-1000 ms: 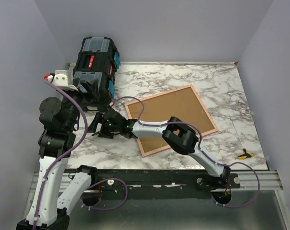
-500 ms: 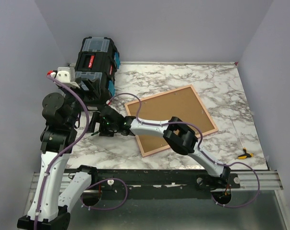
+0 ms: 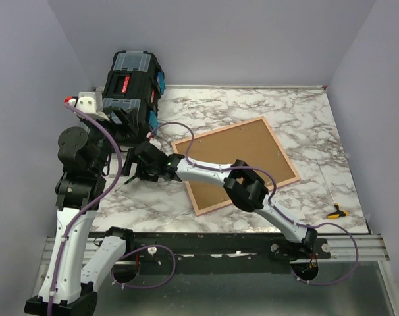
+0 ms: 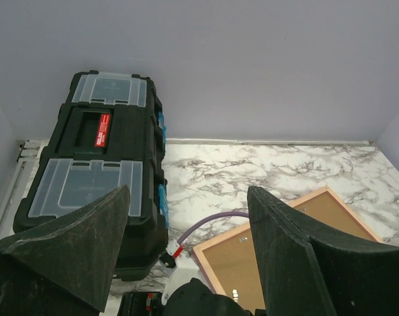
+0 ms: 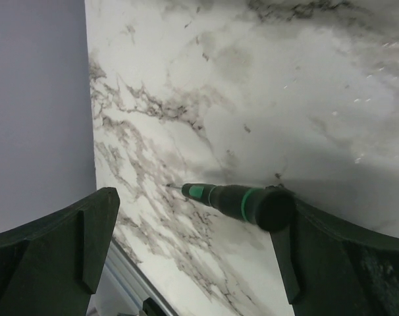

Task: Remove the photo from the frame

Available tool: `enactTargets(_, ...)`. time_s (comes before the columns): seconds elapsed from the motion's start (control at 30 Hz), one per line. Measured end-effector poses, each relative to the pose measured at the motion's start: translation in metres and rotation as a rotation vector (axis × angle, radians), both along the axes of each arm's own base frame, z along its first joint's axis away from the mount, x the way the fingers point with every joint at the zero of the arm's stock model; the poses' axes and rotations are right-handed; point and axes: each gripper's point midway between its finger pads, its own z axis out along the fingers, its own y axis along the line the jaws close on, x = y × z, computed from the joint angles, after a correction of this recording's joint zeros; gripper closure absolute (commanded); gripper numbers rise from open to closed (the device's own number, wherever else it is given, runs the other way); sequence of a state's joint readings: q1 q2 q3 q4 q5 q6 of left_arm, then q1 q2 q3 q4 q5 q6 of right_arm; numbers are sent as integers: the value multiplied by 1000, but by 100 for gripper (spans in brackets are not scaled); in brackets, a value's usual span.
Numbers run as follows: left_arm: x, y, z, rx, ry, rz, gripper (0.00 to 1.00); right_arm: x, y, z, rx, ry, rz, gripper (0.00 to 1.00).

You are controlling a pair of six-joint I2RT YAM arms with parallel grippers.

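The frame (image 3: 236,164) lies back side up in the middle of the table, its cork-brown back ringed by a thin pink rim; the left wrist view catches two corners of the frame (image 4: 298,243). The photo is hidden. My right gripper (image 3: 133,170) reaches past the frame's left corner and hangs open low over bare marble. In the right wrist view a green-and-black screwdriver (image 5: 236,199) lies between the open jaws of the right gripper (image 5: 193,243), its butt against one finger. My left gripper (image 4: 186,257) is raised by the toolbox, open and empty.
A black toolbox (image 3: 130,92) with clear lid compartments stands at the back left. A small yellow-and-black tool (image 3: 336,213) lies near the front right edge. The table's left edge (image 5: 120,257) runs close to the right gripper. Walls enclose three sides.
My right gripper has slid a little farther back. The left arm has barely moved. The frame has not moved.
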State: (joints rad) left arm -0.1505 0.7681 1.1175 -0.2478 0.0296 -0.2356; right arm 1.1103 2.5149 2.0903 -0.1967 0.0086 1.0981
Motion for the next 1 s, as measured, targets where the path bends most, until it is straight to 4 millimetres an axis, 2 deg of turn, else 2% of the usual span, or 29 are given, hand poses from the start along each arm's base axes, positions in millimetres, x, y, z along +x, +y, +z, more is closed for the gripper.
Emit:
enactTargets(0.33,1,0,-1,-13,6,-4,27,30,-19,3,-100,-93,-42,0)
enactTargets(0.53,3,-1,-3,-20,15,-14,27,26,-39,-3,-196,-163,30,1)
enactTargets(0.63,5,-2,-5,-22,23,-18,27,14,-64,8,-252,-216,95,1)
enactTargets(0.83,10,-4,-9,-40,43,-25,25,-8,-121,59,-294,-354,183,1)
enactTargets(0.9,12,-6,-12,-48,53,-34,24,-17,-149,67,-320,-390,196,1)
enactTargets(1.0,15,-9,-16,-69,72,-44,24,-33,-199,62,-391,-422,204,1)
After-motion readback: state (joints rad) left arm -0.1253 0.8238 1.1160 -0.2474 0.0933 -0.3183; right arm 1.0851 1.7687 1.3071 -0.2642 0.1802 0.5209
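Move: The right hand is empty and wide open, with the small green-and-black screwdriver right below its fingers, about 3 cm down and 2 cm nearer the base. The middle of the frame's left rail lies roughly 23 cm to its right, 4 cm back and 4 cm lower; the toolbox's middle is some 24 cm ahead, 1 cm left and 5 cm higher. From the raised left hand, that rail is about 11 cm right, 5 cm back and 40 cm below. The right hand, fingers staying wide open, first carries on about 3 cm forward with a slight drift right, then leaves the screwdriver and swings some 20 cm right towards the frame's left rail, drawing back and rising about 6 cm. On the way its wrist rolls roughly 30 degrees and the fingers dip a little steeper, while late on the left hand eases about 2 cm forward and down. ##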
